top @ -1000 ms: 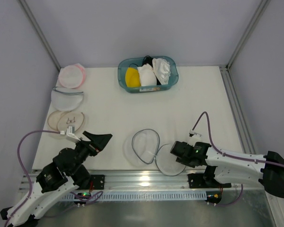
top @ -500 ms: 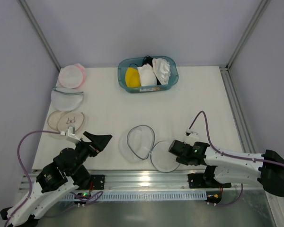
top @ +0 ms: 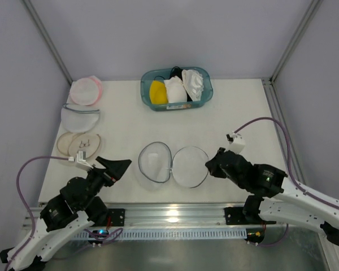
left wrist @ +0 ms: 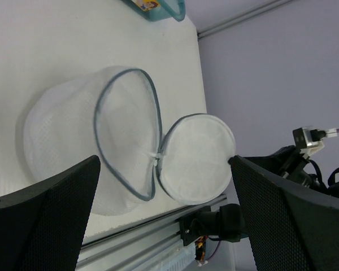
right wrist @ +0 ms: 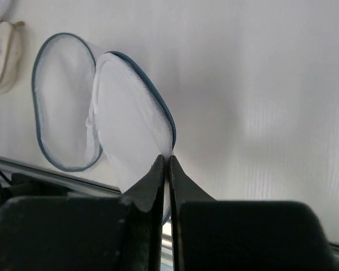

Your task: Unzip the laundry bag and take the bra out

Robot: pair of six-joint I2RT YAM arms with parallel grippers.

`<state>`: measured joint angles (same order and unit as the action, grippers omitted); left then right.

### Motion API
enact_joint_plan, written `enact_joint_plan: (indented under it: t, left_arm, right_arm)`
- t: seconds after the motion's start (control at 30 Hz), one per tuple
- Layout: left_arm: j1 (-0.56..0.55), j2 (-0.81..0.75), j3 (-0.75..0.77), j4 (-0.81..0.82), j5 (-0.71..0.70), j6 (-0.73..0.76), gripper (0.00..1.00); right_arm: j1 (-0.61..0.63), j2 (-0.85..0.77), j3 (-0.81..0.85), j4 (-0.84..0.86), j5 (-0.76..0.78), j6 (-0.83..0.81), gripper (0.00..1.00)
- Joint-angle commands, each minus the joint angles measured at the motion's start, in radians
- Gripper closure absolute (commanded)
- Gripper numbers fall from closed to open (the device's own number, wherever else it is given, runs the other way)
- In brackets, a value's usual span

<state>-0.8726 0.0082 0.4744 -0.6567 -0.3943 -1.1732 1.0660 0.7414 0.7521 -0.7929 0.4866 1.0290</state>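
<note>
The laundry bag (top: pixel 154 162) is unzipped near the table's front middle, its two white mesh halves with a dark grey-blue rim spread side by side, the right one held up off the table. My right gripper (top: pixel 209 165) is shut on the rim of the right half (right wrist: pixel 130 124), its jaws pinched on the mesh edge (right wrist: pixel 168 160). My left gripper (top: pixel 116 167) stands open just left of the bag, nothing between its fingers (left wrist: pixel 45 203); the left wrist view shows both halves (left wrist: pixel 124 130) holding nothing. The bra (top: pixel 193 83), crumpled white fabric, lies in the teal basket.
The teal basket (top: pixel 146 96) at the back also holds a yellow garment (top: pixel 157 92) and a white pad (top: pixel 175 89). Along the left edge lie a pink-rimmed pouch (top: pixel 85 90), a grey-rimmed pouch (top: pixel 79 117) and a beige pouch (top: pixel 79 145). A metal rail (top: pixel 169 214) runs along the front.
My right gripper has shut on the rim of the bag's right half and carried it back from the front edge. The whole bag has shifted left. The left arm has barely moved.
</note>
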Motion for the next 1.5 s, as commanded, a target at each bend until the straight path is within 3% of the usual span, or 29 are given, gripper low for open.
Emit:
enact_joint_plan:
  t: [0.0,0.1,0.2,0.27,0.53,0.73,0.83,0.93,1.17,1.3,1.47]
  left_arm:
    - [0.000,-0.011,0.043,-0.003,-0.028,0.014,0.01]
    - [0.000,-0.011,0.052,-0.001,-0.020,0.015,0.01]
    - [0.000,-0.011,0.058,-0.001,-0.012,0.017,0.01]
    - [0.000,-0.011,0.073,-0.014,-0.017,0.020,0.01]
    - [0.000,-0.025,0.072,-0.029,-0.025,0.020,0.00]
    - [0.000,-0.024,0.055,-0.015,-0.015,0.010,0.01]
    - [0.000,-0.019,0.058,-0.011,-0.014,0.010,0.01]
    - [0.000,-0.017,0.056,-0.012,-0.011,0.010,0.01]
    - [0.000,-0.030,0.061,-0.023,-0.018,0.010,0.01]
    - [0.000,-0.031,0.069,-0.030,-0.026,0.014,0.00]
    - [0.000,-0.053,0.095,-0.079,-0.052,0.014,0.01]
  right_arm:
    - [0.008,0.032,0.085,0.159,-0.015,-0.214,0.96]
    - [0.006,0.125,0.165,0.210,-0.020,-0.302,0.96]
    - [-0.003,0.200,0.267,0.114,0.133,-0.299,0.96]
    - [-0.014,0.229,0.318,-0.003,0.252,-0.279,0.96]
    - [-0.043,0.418,0.543,-0.504,0.474,-0.127,0.96]
    - [-0.066,0.485,0.561,-0.617,0.524,-0.171,0.96]
    - [-0.067,0.556,0.579,-0.739,0.595,-0.109,0.96]
    - [-0.066,0.622,0.587,-0.747,0.644,-0.089,0.96]
    - [-0.064,0.800,0.785,-0.737,0.763,-0.179,0.96]
    - [-0.015,0.967,0.845,-0.680,0.851,-0.294,0.96]
    - [0.052,1.136,0.894,-0.747,1.006,-0.280,0.96]
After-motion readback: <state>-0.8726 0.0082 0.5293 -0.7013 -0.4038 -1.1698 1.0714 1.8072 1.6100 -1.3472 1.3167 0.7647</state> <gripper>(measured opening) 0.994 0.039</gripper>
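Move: The right gripper already holds the rim of the open laundry bag's lid. The teal bin is about 45 cm ahead of that hand and 12 cm to its left, some 11 cm lower. The lid's middle lies roughly 7 cm to the hand's left and the bag's body about 21 cm to its left, both level with it fore and aft, a little below. From the idle left gripper, the bin is about 46 cm ahead and 21 cm to the right. Keep the right gripper pinched on the lid rim and carry the open bag about 14 cm forward towards the bin, rising some 7 cm, mostly early on. Weave slightly left, then right, then left again. Meanwhile roll the wrist about 70 degrees, left side down, so the fingers swing from forward-left and steeply down to forward-right and nearly level. ##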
